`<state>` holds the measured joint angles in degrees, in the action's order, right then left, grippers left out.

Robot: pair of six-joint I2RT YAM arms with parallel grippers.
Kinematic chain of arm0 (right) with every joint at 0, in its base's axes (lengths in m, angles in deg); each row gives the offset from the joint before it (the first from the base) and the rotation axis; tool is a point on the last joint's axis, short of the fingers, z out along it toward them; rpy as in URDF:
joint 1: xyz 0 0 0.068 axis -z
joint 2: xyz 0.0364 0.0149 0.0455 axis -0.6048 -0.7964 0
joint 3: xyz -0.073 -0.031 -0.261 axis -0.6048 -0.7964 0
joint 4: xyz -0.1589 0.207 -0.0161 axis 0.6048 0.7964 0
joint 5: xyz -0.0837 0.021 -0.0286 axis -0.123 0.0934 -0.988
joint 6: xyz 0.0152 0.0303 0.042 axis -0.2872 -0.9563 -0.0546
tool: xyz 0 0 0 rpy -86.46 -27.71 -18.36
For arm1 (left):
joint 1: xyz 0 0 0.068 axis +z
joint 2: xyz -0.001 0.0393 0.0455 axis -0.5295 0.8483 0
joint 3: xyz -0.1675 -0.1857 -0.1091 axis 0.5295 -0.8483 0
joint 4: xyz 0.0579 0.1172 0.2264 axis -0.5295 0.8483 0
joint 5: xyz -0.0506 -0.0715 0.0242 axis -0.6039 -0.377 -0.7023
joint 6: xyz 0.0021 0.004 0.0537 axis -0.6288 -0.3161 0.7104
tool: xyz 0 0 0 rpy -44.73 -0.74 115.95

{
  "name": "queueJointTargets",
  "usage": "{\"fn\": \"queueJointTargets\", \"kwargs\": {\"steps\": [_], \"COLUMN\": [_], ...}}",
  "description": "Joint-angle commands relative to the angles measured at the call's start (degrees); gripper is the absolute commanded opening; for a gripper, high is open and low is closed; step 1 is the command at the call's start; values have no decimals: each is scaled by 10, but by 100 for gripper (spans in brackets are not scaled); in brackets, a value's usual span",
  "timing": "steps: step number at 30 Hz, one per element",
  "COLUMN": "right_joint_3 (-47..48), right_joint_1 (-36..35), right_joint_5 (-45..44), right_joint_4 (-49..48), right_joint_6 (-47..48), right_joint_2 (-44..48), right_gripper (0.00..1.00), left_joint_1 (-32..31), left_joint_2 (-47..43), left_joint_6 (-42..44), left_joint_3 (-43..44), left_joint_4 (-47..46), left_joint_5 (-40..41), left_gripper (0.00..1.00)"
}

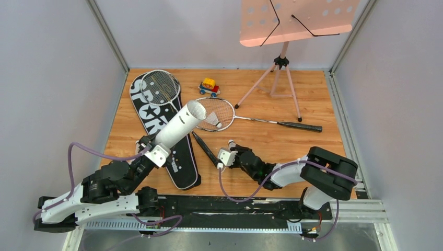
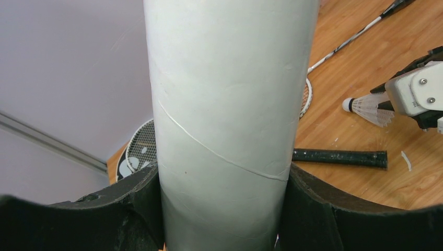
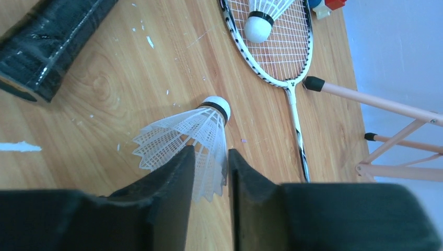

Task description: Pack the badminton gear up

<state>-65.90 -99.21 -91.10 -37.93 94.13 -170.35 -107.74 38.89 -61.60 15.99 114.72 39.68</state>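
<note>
My left gripper point(image 1: 151, 150) point(image 2: 222, 170) is shut on the white tube point(image 1: 180, 125) point(image 2: 230, 104), which tilts up with its open mouth toward the middle. My right gripper point(image 1: 225, 152) point(image 3: 211, 157) is closed on the skirt edge of a white shuttlecock point(image 3: 198, 130) point(image 2: 368, 107) low over the wooden floor. A second shuttlecock point(image 1: 214, 121) point(image 3: 261, 18) lies on the strings of one racket point(image 1: 261, 121). The other racket point(image 1: 159, 86) rests on the black bag point(image 1: 180, 167), and its black handle point(image 1: 205, 148) point(image 2: 339, 157) lies between the arms.
A small toy car point(image 1: 209, 86) sits at the back. The pink music stand point(image 1: 282, 63) spreads its tripod legs point(image 3: 365, 99) at the back right, close to the racket's shaft. Grey walls enclose the floor on three sides.
</note>
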Motion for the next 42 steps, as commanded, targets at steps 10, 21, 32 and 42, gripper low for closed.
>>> {"fn": "queueJointTargets", "kwargs": {"steps": [10,21,32,42], "right_joint_3": [3,47,201,237], "right_joint_1": [-28,-26,-26,-26], "right_joint_5": [-86,-83,24,127], "right_joint_4": [-19,264,548,596], "right_joint_6": [-59,-332,-622,-693], "right_joint_2": [81,340,506,633], "right_gripper": [0,0,0,0], "left_joint_1": [-2,-1,-2,-2], "left_joint_2": [-2,11,60,104], "left_joint_6": [5,4,6,9], "left_joint_3": [0,-2,1,-2], "left_joint_4": [-31,-27,-5,11], "left_joint_5": [-7,-19,-83,-134], "left_gripper": [63,63,63,63]}}
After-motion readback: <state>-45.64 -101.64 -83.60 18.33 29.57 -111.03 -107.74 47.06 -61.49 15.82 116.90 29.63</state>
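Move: The loose shuttlecock lies right at the right hand's fingertips, its middle about 2 cm ahead, 2 cm left and 2 cm lower; the black racket grip is about 16 cm left and 1 cm ahead, and the shuttlecock on the racket strings some 16 cm ahead and 13 cm left. The held tube's mouth is roughly level fore and aft, 16 cm left and 45 cm up. From the left hand the loose shuttlecock lies about 10 cm ahead, 28 cm right and 27 cm below. The right hand shuts its partly closed fingers on the shuttlecock's skirt almost in place, then lifts it about 26 cm while drawing back some 11 cm and a little to the right, rolling its left side up and tipping over by some 75 degrees in all, so that the cork comes round towards the tube's mouth. The left hand keeps its grip on the tube, first holding still, then carrying it about 5 cm right and 3 cm down while leaning it rightwards and turning it about 10 degrees clockwise, towards the rising shuttlecock. ##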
